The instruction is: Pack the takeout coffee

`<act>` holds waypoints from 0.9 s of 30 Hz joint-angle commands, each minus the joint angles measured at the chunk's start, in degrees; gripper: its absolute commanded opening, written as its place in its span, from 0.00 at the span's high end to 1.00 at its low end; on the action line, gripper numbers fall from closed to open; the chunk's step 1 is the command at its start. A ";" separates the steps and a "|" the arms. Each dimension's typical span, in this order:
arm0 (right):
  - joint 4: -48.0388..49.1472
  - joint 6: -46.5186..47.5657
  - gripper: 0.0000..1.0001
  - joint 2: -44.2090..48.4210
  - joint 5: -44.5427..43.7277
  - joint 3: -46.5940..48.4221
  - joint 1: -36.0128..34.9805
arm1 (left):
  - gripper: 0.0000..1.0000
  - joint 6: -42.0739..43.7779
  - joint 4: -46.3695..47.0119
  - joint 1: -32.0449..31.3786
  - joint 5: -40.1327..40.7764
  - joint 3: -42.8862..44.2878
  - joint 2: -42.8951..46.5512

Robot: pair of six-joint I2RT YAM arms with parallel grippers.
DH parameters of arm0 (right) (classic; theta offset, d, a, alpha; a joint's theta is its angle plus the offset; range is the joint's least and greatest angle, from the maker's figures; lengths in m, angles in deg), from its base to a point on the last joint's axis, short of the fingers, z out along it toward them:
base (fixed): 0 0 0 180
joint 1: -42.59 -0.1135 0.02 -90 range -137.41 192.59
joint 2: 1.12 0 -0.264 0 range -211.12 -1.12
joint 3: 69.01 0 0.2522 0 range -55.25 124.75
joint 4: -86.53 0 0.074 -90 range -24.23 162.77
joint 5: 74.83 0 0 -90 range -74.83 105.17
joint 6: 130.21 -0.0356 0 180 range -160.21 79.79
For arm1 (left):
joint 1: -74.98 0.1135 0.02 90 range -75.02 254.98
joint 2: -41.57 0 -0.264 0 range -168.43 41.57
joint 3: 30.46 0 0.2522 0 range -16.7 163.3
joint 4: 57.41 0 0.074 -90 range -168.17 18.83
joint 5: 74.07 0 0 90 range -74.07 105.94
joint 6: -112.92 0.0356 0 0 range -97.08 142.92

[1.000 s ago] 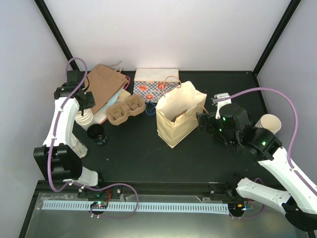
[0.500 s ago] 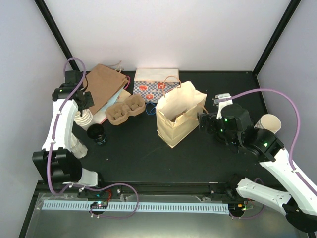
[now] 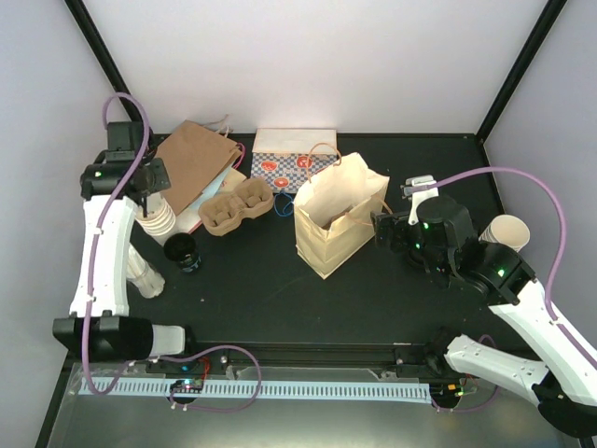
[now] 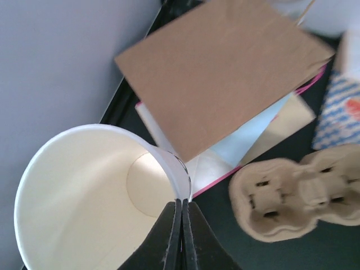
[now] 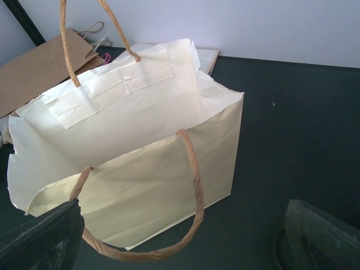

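Observation:
The takeout coffee (image 3: 183, 252), a small cup under a round black lid, stands on the dark table near the left arm, and no gripper touches it. My left gripper (image 3: 149, 189) is above the stack of lidless cream cups (image 3: 158, 222). In the left wrist view its jaws (image 4: 181, 201) are shut on the rim of a lidless cream cup (image 4: 84, 191). My right gripper (image 3: 382, 230) stands open beside the right side of the upright cream paper bag (image 3: 336, 219). The bag's mouth (image 5: 124, 112) gapes open, and its near handle (image 5: 191, 185) hangs between the spread fingers.
A brown cardboard cup carrier (image 3: 236, 207) lies between the cup stack and the cream bag. A flat brown bag (image 3: 196, 161) and a patterned bag (image 3: 294, 164) lie at the back. Another lidless cream cup (image 3: 508, 231) stands at the far right.
My left gripper has closed on the cream cup's rim, and the left arm has risen. The right arm has not moved.

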 commanded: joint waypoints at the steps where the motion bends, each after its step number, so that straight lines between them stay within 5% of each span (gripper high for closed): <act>1: 0.69 0.15 0.00 0.97 -0.78 -0.50 0.25 | 0.98 -0.45 -3.06 -1.03 -5.08 9.29 6.08; 8: 0.78 -0.50 0.00 1.63 -1.17 -1.95 0.28 | 0.98 -2.77 -0.49 -3.30 -18.20 7.84 15.08; 13: 1.47 -1.66 0.00 2.01 -0.75 -4.64 0.29 | 0.98 -8.57 5.49 -11.78 -25.45 -4.97 21.12; 22: 3.23 -7.34 0.00 7.39 -6.05 -12.14 0.27 | 0.99 -18.31 7.39 -36.85 -15.47 -21.78 23.39; 27: 1.97 -11.69 0.00 11.53 -10.73 -14.50 0.25 | 0.97 -21.50 8.42 -43.98 -10.24 -27.76 22.87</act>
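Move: The left hand, already holding a paper cup by its rim above the cup stack, has the bare table before the bag about 26 cm to its right, 12 cm back and 28 cm below; the cup holder is 8 cm ahead and 19 cm right, the paper bag level and some 50 cm right. From the open right hand, the single black lid lies about 18 cm right, 7 cm ahead and 30 cm down; the bag stands 10 cm ahead and 7 cm left. Upward first, some 13 cm with a drift back and right, the left arm lifts the pinched paper cup, then swings it right and sinks about 18 cm towards the bare table before the bag, turning clockwise nearly 40 degrees and keeping its rim grip. The right hand, fingers wide open, sinks about 5 cm and then eases right towards the black lid. ##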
